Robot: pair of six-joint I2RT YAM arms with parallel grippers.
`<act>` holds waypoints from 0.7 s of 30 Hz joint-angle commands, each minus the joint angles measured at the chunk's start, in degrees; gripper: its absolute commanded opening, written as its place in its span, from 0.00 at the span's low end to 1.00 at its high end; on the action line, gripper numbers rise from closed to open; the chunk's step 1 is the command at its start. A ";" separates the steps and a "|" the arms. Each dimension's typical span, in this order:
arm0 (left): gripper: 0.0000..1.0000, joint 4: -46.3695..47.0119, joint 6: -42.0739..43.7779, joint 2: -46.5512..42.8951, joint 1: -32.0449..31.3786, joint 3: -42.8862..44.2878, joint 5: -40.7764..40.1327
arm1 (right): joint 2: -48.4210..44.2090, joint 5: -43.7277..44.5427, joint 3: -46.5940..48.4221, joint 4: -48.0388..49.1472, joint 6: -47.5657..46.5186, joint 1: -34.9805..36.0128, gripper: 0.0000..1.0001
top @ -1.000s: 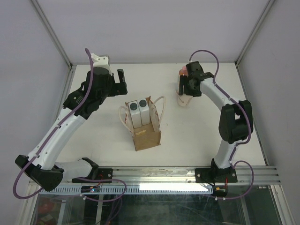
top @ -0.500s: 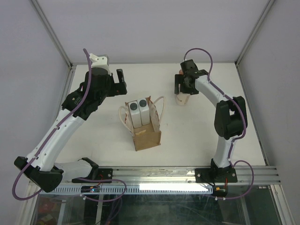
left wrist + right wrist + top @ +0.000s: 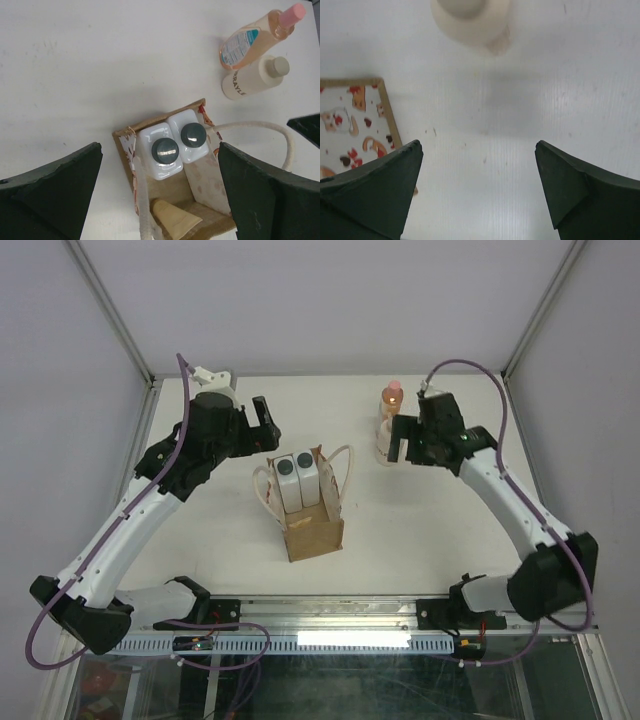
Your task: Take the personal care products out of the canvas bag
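Note:
The canvas bag [image 3: 312,530] stands mid-table, open at the top. Two white bottles with dark grey caps [image 3: 294,466] stand side by side in its far end; the left wrist view shows them [image 3: 161,155] from above, with a cream tube-like item [image 3: 176,218] lying lower in the bag [image 3: 125,150]. The orange bottle [image 3: 390,403] and the cream bottle [image 3: 384,447] stand on the table at the back right, also in the left wrist view [image 3: 248,38] [image 3: 252,81]. My left gripper [image 3: 268,426] is open and empty, above and left of the bag. My right gripper [image 3: 403,440] is open and empty, just right of the cream bottle [image 3: 470,17].
The bag's white loop handles [image 3: 346,466] hang out to both sides. Its white side panel with red marks [image 3: 347,125] shows at the left of the right wrist view. Grey walls close the table on three sides; a metal rail [image 3: 330,612] runs along the near edge.
My right gripper has drawn back to the right, away from the cream bottle, and its arm has swung outward. My left gripper has shifted slightly toward the bag.

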 commanded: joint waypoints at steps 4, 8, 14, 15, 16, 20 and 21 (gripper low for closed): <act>0.99 1.16 -6.20 -4.21 0.46 -3.91 3.85 | -23.48 -12.18 -19.61 -1.92 8.84 1.19 0.95; 0.99 -0.62 -9.25 -6.08 0.51 -6.61 5.09 | -31.14 -21.79 -22.60 -0.95 11.06 1.80 0.95; 0.99 -1.69 -18.28 -9.94 0.66 -13.92 8.04 | -31.59 -34.25 -14.94 3.50 10.46 3.08 0.92; 0.99 -1.65 -19.67 -10.74 0.64 -15.67 8.43 | -30.67 -36.15 -12.73 4.23 10.24 3.40 0.91; 0.99 -1.71 -20.72 -11.42 0.68 -16.90 9.03 | -29.50 -38.08 -10.52 5.04 10.17 3.75 0.89; 0.96 -2.30 -23.44 -13.14 0.72 -20.38 11.84 | -22.62 -44.62 -3.55 10.05 12.28 8.38 0.75; 0.96 -2.56 -23.76 -13.52 0.72 -20.92 12.08 | -20.53 -44.64 -1.73 10.76 12.24 10.79 0.74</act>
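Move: The canvas bag's left handle is about 5 cm back from the left gripper, 1 cm to its right and 14 cm below; the left white bottle stands 1 cm back and 5 cm right, some 20 cm below. From the right gripper, the right white bottle is about 22 cm left, 3 cm back and 9 cm down, with the left one 5 cm beyond it and 2 cm nearer the base. The powder bottle stands 9 cm ahead and 1 cm left, 10 cm below. Lower the open left gripper about 9 cm while drawing it back 7 cm to the bag's left handle, tipping the fingers further down. Pull the right gripper back from the powder bottle by some 14 cm, then swing it left and up, lifting its left side about 35 degrees, turning it counter-clockwise and letting its fingers narrow somewhat. ##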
